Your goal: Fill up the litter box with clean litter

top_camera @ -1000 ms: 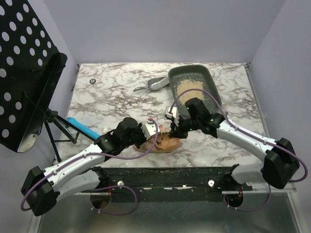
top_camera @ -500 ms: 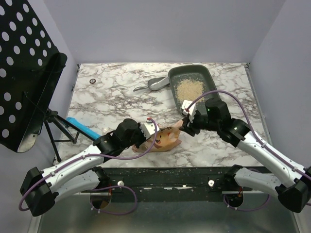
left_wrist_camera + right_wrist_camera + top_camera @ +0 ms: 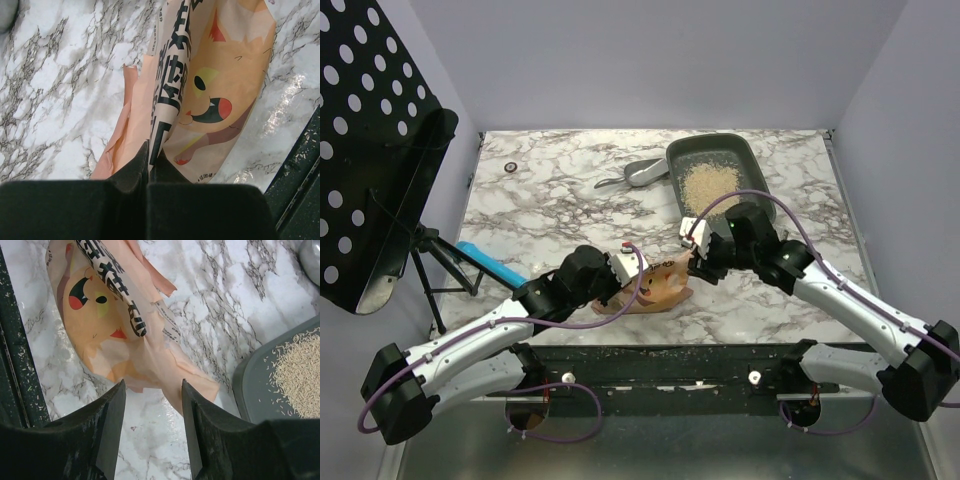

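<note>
The dark grey litter box [image 3: 720, 141] stands at the back right with a heap of pale tan clean litter [image 3: 710, 182] inside. An orange-tan cat-print bag [image 3: 663, 285] is held up by its top fold near the table's front edge. My left gripper [image 3: 630, 272] is shut on a fold of the bag [image 3: 220, 85], pinched between its fingertips [image 3: 149, 150]. My right gripper [image 3: 693, 256] is open just above the bag's right end [image 3: 110, 325], with nothing between its fingers [image 3: 152, 390]. The box corner [image 3: 255, 390] and its litter [image 3: 300, 375] show at the right of the right wrist view.
A small grey scoop [image 3: 635, 177] lies left of the box. A blue object [image 3: 490, 262] sits at the table's left edge beside a black perforated stand [image 3: 370, 150]. A black rail [image 3: 670, 365] with scattered granules runs along the near edge.
My right gripper has opened and let go of the bag, pulled back to the right, then returned a little toward the bag's end. The left gripper still grips the bag.
</note>
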`<state>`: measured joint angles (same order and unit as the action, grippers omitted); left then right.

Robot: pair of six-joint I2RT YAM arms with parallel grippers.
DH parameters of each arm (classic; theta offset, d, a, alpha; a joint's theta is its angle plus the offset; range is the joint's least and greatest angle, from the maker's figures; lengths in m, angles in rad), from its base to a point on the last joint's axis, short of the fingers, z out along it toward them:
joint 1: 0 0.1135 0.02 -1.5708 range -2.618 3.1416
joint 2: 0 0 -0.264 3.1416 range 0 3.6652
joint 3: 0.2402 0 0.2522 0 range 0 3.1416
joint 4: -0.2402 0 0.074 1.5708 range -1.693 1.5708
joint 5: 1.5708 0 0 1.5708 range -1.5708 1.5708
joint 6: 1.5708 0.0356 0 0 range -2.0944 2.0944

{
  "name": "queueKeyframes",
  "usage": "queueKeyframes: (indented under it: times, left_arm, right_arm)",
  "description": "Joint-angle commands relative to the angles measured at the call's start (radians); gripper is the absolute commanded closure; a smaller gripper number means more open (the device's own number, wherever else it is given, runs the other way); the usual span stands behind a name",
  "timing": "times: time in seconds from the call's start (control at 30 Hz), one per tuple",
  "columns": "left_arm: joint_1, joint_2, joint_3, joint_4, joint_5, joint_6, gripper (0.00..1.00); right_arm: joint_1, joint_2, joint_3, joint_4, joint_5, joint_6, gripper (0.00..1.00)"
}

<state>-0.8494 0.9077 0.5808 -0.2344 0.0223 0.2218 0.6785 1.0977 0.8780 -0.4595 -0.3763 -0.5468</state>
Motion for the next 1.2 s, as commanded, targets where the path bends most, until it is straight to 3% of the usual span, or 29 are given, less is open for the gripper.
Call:
queueKeyframes:
  times: [0.0,0.37,0.53,0.6,0.67,0.7,0.9,1.17]
  left_arm:
    - [0.0,-0.024,0.021,0.03,-0.073,-0.004,1.0]
    - [0.0,-0.032,0.016,0.037,-0.087,-0.009,1.0]
    - [0.0,-0.033,0.016,0.037,-0.104,-0.007,1.0]
    - [0.0,-0.036,0.014,0.037,-0.113,-0.006,1.0]
    - [0.0,-0.043,0.011,0.04,-0.114,-0.002,1.0]
    - [0.0,-0.046,0.013,0.043,-0.119,-0.002,1.0]
    - [0.001,-0.076,0.054,0.09,-0.147,0.025,1.0]
    - [0.004,-0.038,0.235,-0.009,-0.13,0.096,1.0]
  right_arm:
    - [-0.007,0.056,0.055,0.002,-0.042,-0.042,0.43]
    - [-0.007,0.182,-0.002,0.116,-0.119,0.016,0.44]
    - [-0.007,0.232,-0.011,0.107,-0.153,0.034,0.49]
    - [-0.007,0.232,-0.016,0.094,-0.161,0.051,0.59]
    - [-0.007,0.238,-0.01,0.073,-0.161,0.059,0.94]
    - [-0.007,0.24,-0.004,0.055,-0.145,0.061,1.0]
    - [-0.008,0.102,0.01,0.004,-0.044,0.064,1.0]
    - [-0.008,-0.025,0.099,-0.179,0.043,-0.007,1.0]
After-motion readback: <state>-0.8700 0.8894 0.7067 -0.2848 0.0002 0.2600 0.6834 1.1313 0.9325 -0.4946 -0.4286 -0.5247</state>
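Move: The free right end of the bag's rolled top edge lies about 3 cm left of the open right hand, level with it fore-and-aft and some 5 cm below. The bag's body sits roughly 10 cm left, 2 cm back and 10 cm below; the litter box is about 23 cm ahead and 6 cm right, the scoop some 26 cm ahead and 11 cm left. The left hand already pinches the roll; the free end is about 10 cm to its right and 2 cm ahead. The bag's loose right end is what the right hand goes down for: open fingers sink about 5 cm and slip some 3 cm left, the wrist tipping by about 10 degrees, then shut and pinch the rolled edge. The right hand climbs back nearly 6 cm, easing right, while the left, still until then and keeping its pinch, lifts about 5 cm at the end. ##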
